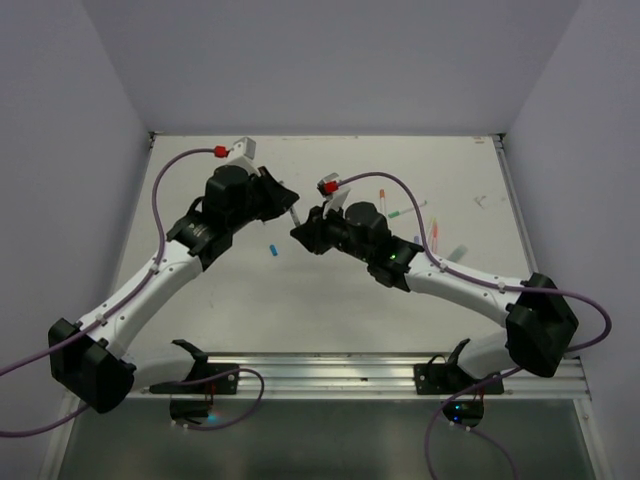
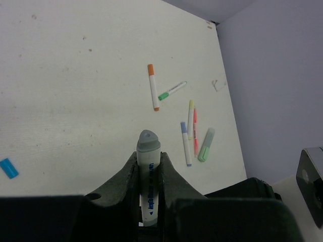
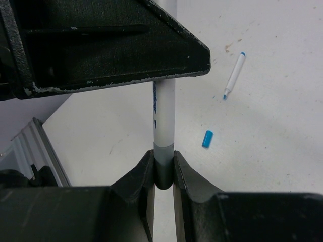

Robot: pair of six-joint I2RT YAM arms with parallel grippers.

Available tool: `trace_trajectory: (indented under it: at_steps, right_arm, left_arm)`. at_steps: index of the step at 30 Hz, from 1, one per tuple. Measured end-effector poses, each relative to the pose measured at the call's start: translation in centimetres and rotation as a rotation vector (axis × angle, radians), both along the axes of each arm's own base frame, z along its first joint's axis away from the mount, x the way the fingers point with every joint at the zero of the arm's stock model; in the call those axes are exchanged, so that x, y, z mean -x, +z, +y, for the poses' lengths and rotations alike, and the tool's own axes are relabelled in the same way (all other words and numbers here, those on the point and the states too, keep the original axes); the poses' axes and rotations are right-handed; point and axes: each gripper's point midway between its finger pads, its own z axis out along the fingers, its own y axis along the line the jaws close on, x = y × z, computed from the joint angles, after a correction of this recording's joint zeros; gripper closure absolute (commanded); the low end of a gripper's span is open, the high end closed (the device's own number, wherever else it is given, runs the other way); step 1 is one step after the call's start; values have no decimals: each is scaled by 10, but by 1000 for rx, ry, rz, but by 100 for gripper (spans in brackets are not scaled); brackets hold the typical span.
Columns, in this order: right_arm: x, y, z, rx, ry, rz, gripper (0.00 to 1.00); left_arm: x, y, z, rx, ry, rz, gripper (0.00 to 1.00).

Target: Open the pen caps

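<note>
A white pen with blue print hangs in the air between my two grippers. My left gripper is shut on its barrel, and one grey end sticks out past the fingertips. My right gripper is shut on the grey pen cap at the pen's other end. Seen from above, the two grippers meet nose to nose over the table's middle. A loose blue pen cap lies on the table, with an uncapped blue pen beyond it.
Several capped pens lie in a cluster at the right back: an orange one, a green one, yellow, pink, purple-blue and a mint highlighter. Walls enclose the table on three sides.
</note>
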Motion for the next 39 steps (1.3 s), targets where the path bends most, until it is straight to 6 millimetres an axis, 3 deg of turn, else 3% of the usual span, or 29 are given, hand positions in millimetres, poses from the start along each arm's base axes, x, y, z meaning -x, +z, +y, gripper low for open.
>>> trace_trajectory:
  at_steps: [24,25,28,31,33,35,39]
  right_arm:
    - [-13,20,-13,-162,-66,-164,100]
    - [-8,8,-16,-134,-54,-138,100]
    - [21,-76,-30,42,-6,20,100]
    - [43,-134,-49,181,14,146,100]
    - [51,-148,-56,216,21,184,100]
    - [52,-148,-56,217,26,191,100]
    - [53,-148,-55,210,23,197,100]
  left_arm:
    - [-24,38,-7,47,-19,-80,100]
    - [-35,52,-1,60,25,-126,100]
    - [-70,126,40,135,197,-329,100]
    - [-72,191,67,211,290,-495,100]
    - [-66,220,76,249,313,-570,100]
    - [-62,237,80,272,321,-611,100]
    - [-63,240,80,274,324,-619,100]
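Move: One grey-capped pen already joins the two hands, standing steeply between them: the right hand grips the cap, which lies some 6 cm below the left hand and about 3 cm back, 1 cm to its right. The pen body is about 5 cm above the right hand and 2 cm ahead. On the table, the loose blue cap lies about 7 cm left of the left hand, level with it, 26 cm below; the uncapped pen is roughly 12 cm ahead and 12 cm left of it. Still pinching the body and the cap, the two hands strain against each other while creeping up and a little forward together; then they spring apart. The left hand shoots up, about 24 cm in all, with some leftward and forward travel, its fingers tilting up. The right hand is thrown some 15 cm down, also back and right, its fingers tipping down, and then both stop. Both grips stay shut. ##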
